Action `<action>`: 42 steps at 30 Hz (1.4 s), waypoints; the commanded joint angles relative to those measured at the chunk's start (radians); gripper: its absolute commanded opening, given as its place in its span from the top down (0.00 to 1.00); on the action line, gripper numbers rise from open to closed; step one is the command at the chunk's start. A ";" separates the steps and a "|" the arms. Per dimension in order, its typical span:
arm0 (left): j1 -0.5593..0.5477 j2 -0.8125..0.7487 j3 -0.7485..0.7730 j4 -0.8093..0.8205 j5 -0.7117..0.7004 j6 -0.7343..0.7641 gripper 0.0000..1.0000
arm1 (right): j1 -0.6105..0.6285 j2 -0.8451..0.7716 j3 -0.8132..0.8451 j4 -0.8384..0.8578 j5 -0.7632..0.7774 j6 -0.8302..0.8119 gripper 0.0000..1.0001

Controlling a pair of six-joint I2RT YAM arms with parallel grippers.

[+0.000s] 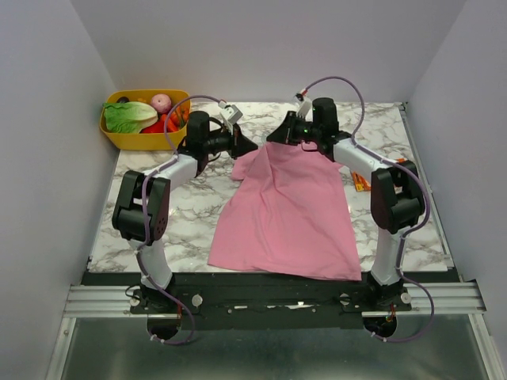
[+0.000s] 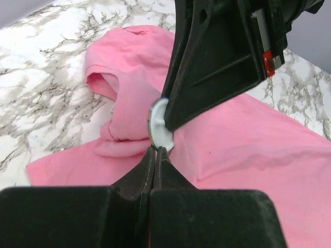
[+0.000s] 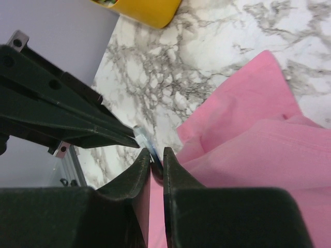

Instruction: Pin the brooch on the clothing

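The pink clothing (image 1: 285, 214) lies spread on the marble table, and its upper end lies below where both grippers meet. My right gripper (image 1: 273, 141) is just opening around the brooch (image 2: 159, 124), a small round disc that looks whitish from this side; its edge shows between the jaws in the right wrist view (image 3: 145, 138), with pink cloth (image 3: 258, 129) right behind. My left gripper (image 2: 156, 150) is shut, and its tips touch the disc's lower rim. I cannot tell whether it pinches the rim. From the top view the brooch is hidden.
A yellow bin (image 1: 119, 141) of vegetables stands at the back left corner. A small orange item (image 1: 361, 184) lies beside the right arm. Bare marble (image 1: 198, 214) shows left of the shirt. Grey walls close in three sides.
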 commanded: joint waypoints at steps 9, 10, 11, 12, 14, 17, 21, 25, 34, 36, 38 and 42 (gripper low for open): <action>-0.009 -0.064 -0.034 0.009 0.138 -0.040 1.00 | -0.071 -0.036 -0.013 0.140 0.208 -0.001 0.78; -0.009 -0.061 -0.033 0.007 0.138 -0.040 1.00 | -0.071 -0.036 -0.012 0.140 0.206 -0.001 0.78; -0.009 -0.061 -0.033 0.007 0.137 -0.040 1.00 | -0.071 -0.034 -0.012 0.140 0.206 -0.002 0.78; -0.007 -0.060 -0.031 0.006 0.135 -0.040 1.00 | -0.071 -0.034 -0.012 0.140 0.197 -0.005 0.78; -0.007 -0.060 -0.030 0.007 0.131 -0.040 1.00 | -0.071 -0.036 -0.010 0.140 0.193 -0.007 0.77; -0.002 -0.057 -0.030 0.004 0.126 -0.038 1.00 | -0.071 -0.036 -0.007 0.140 0.177 -0.012 0.76; 0.002 -0.057 -0.027 0.001 0.108 -0.037 1.00 | -0.071 -0.030 -0.001 0.137 0.156 -0.015 0.64; 0.014 -0.070 -0.034 0.018 0.054 -0.052 1.00 | -0.071 -0.043 -0.013 0.146 0.153 -0.022 0.51; 0.086 -0.091 -0.073 0.150 -0.085 -0.207 0.78 | -0.071 -0.066 -0.033 0.154 0.163 -0.044 0.27; 0.106 -0.080 -0.082 0.177 -0.099 -0.268 0.60 | -0.071 -0.069 -0.038 0.154 0.168 -0.047 0.22; 0.134 -0.074 -0.114 0.260 -0.107 -0.349 0.44 | -0.071 -0.076 -0.043 0.157 0.173 -0.056 0.15; 0.165 -0.052 -0.143 0.354 -0.096 -0.416 0.04 | -0.071 -0.099 -0.064 0.156 0.208 -0.079 0.00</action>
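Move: The brooch sits right between the two gripper tips: about 2 cm to the right and 1 cm ahead of the left hand, and about 2 cm to the left and 1 cm back of the right hand, level with both, on the raised peak of the pink clothing. From the left hand, the clothing's sleeve end lies some 5 cm to the left, 5 cm back and 7 cm down; the vegetable basket stands roughly 34 cm to the left and 10 cm ahead. The right fingers come free of the brooch in a quick pull forward and to the right, about 6 cm each way, swinging clockwise, then hover and spread wide open. The left hand, still shut, comes away 3 cm back and waits; then it sweeps left and forward, farther from the brooch, turning some 20 degrees counter-clockwise and opening wide. ##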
